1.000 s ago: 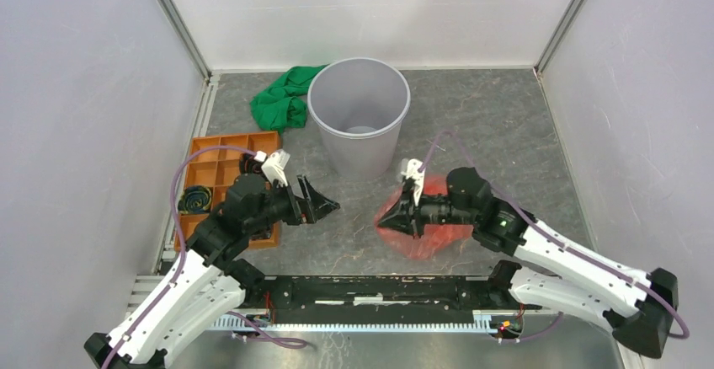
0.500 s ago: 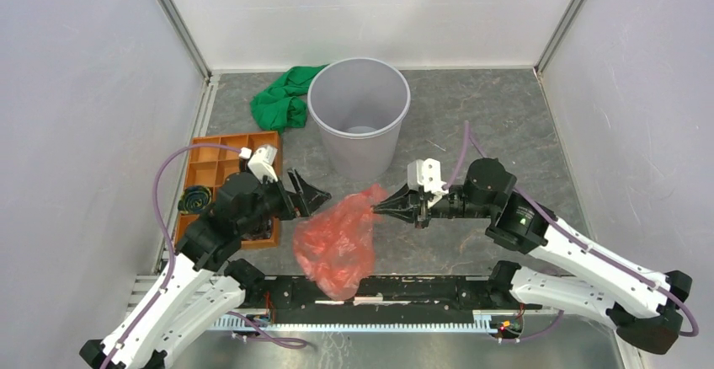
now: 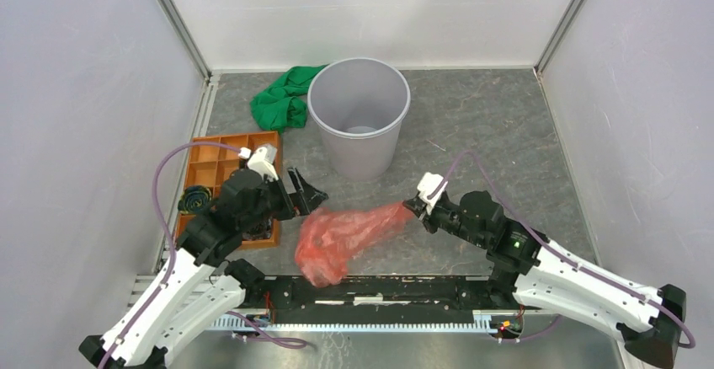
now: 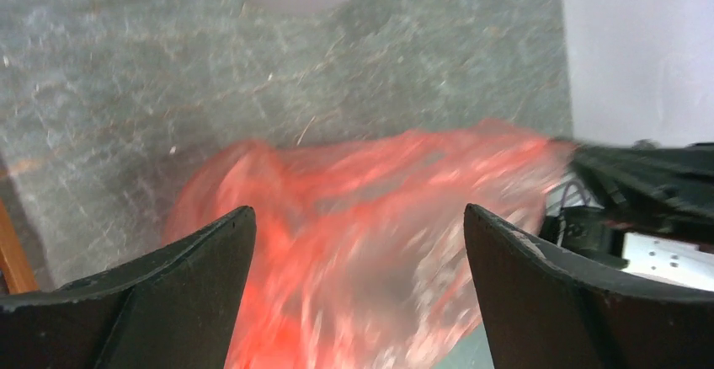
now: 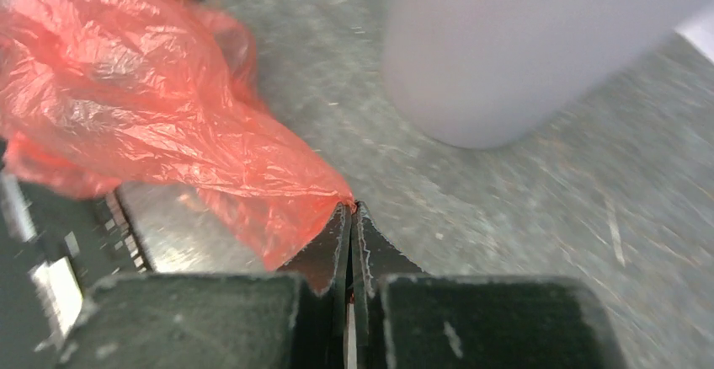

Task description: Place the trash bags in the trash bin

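The red translucent trash bag [image 3: 345, 236] hangs stretched in the air at the front middle, above the table. My right gripper [image 3: 412, 206] is shut on the bag's right end; in the right wrist view the shut gripper [image 5: 352, 209] pinches the bag's corner [image 5: 168, 108]. My left gripper [image 3: 310, 197] is open and empty, just left of and above the bag; in the left wrist view the blurred bag [image 4: 362, 243] lies beyond the open gripper [image 4: 358, 221]. The light-grey trash bin [image 3: 359, 116] stands upright behind, also in the right wrist view [image 5: 539, 40].
A green cloth [image 3: 282, 99] lies left of the bin at the back. An orange compartment tray [image 3: 217, 171] sits at the left, partly under my left arm. White walls enclose the table on three sides.
My right gripper lifted the bag off the table, swung it left, then pulled back right and forward, stretching it out. My left gripper drew slightly left, still open.
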`<state>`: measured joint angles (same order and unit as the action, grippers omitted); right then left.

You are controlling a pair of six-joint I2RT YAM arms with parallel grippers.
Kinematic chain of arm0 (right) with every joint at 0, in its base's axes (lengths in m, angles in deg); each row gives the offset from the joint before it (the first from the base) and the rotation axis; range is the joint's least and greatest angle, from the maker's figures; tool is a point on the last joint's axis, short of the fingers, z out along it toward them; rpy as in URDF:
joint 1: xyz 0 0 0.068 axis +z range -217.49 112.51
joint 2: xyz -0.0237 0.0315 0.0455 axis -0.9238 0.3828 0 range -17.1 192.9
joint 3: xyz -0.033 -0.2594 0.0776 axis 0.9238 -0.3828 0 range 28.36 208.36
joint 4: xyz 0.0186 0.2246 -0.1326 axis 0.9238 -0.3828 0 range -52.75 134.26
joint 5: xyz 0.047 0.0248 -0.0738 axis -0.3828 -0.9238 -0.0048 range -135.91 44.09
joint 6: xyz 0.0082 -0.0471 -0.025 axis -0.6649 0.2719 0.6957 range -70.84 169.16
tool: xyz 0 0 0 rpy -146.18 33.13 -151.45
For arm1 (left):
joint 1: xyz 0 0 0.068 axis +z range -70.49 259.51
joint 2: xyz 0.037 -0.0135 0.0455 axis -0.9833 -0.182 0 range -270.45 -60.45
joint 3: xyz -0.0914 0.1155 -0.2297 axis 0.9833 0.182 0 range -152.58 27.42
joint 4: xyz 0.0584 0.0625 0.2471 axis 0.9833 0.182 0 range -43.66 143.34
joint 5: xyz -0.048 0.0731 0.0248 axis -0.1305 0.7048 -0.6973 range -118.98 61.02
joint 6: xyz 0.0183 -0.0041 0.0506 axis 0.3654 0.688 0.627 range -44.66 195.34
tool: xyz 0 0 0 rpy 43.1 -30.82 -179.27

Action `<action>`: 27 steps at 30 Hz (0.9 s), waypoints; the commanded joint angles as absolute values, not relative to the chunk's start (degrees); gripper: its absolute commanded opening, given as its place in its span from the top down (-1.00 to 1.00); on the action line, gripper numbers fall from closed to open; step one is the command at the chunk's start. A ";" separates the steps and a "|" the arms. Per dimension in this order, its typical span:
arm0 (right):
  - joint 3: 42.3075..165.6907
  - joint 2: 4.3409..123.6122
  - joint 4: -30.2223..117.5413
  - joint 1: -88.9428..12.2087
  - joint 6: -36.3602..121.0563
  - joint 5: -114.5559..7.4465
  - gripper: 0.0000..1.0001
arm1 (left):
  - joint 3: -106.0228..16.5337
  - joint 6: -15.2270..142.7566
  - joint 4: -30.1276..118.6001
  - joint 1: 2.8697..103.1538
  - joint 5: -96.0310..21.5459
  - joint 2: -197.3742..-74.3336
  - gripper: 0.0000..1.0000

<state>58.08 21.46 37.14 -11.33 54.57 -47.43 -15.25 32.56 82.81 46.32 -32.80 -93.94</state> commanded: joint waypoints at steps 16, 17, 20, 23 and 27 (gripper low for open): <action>64.41 29.86 27.41 -11.54 41.01 -14.16 0.99 | -3.40 26.03 72.71 42.91 -48.02 -98.62 -0.89; 64.93 30.07 26.62 -11.73 40.87 -13.69 0.99 | -2.80 24.94 70.90 42.26 -48.41 -97.07 -0.88; 66.83 30.86 23.40 -12.79 40.64 -14.85 0.99 | -3.81 23.20 67.03 41.81 -49.75 -93.87 -0.86; 68.75 30.25 20.05 -13.99 40.94 -18.35 0.99 | -8.08 23.96 68.86 41.81 -47.27 -92.49 -0.89; 75.34 27.43 12.60 -14.61 42.02 -17.77 0.99 | -10.78 24.41 66.65 41.82 -48.75 -93.57 -0.97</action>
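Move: The red trash bag, its corner already pinched by the right hand, trails with its middle about 11 cm right of the open left hand, 12 cm back and 8 cm lower. From the right hand, the trash bin stands roughly 25 cm ahead, 14 cm left and 3 cm lower, the bag's middle some 18 cm left, 6 cm back and 8 cm lower. The left hand has the wooden tray about 28 cm to its left, 7 cm ahead and 16 cm lower. The trash bag, its corner still pinched in the shut right fingers, is swung rightwards about 8 cm and forward 5 or 6, while that wrist turns some 35 degrees clockwise; the hand dips after the forward sweep, then starts to rise. The left hand, fingers kept wide open, moves right and back about 5 cm, dipping some 8 cm and rising most of the way again beside the bag; contact can't be seen. ##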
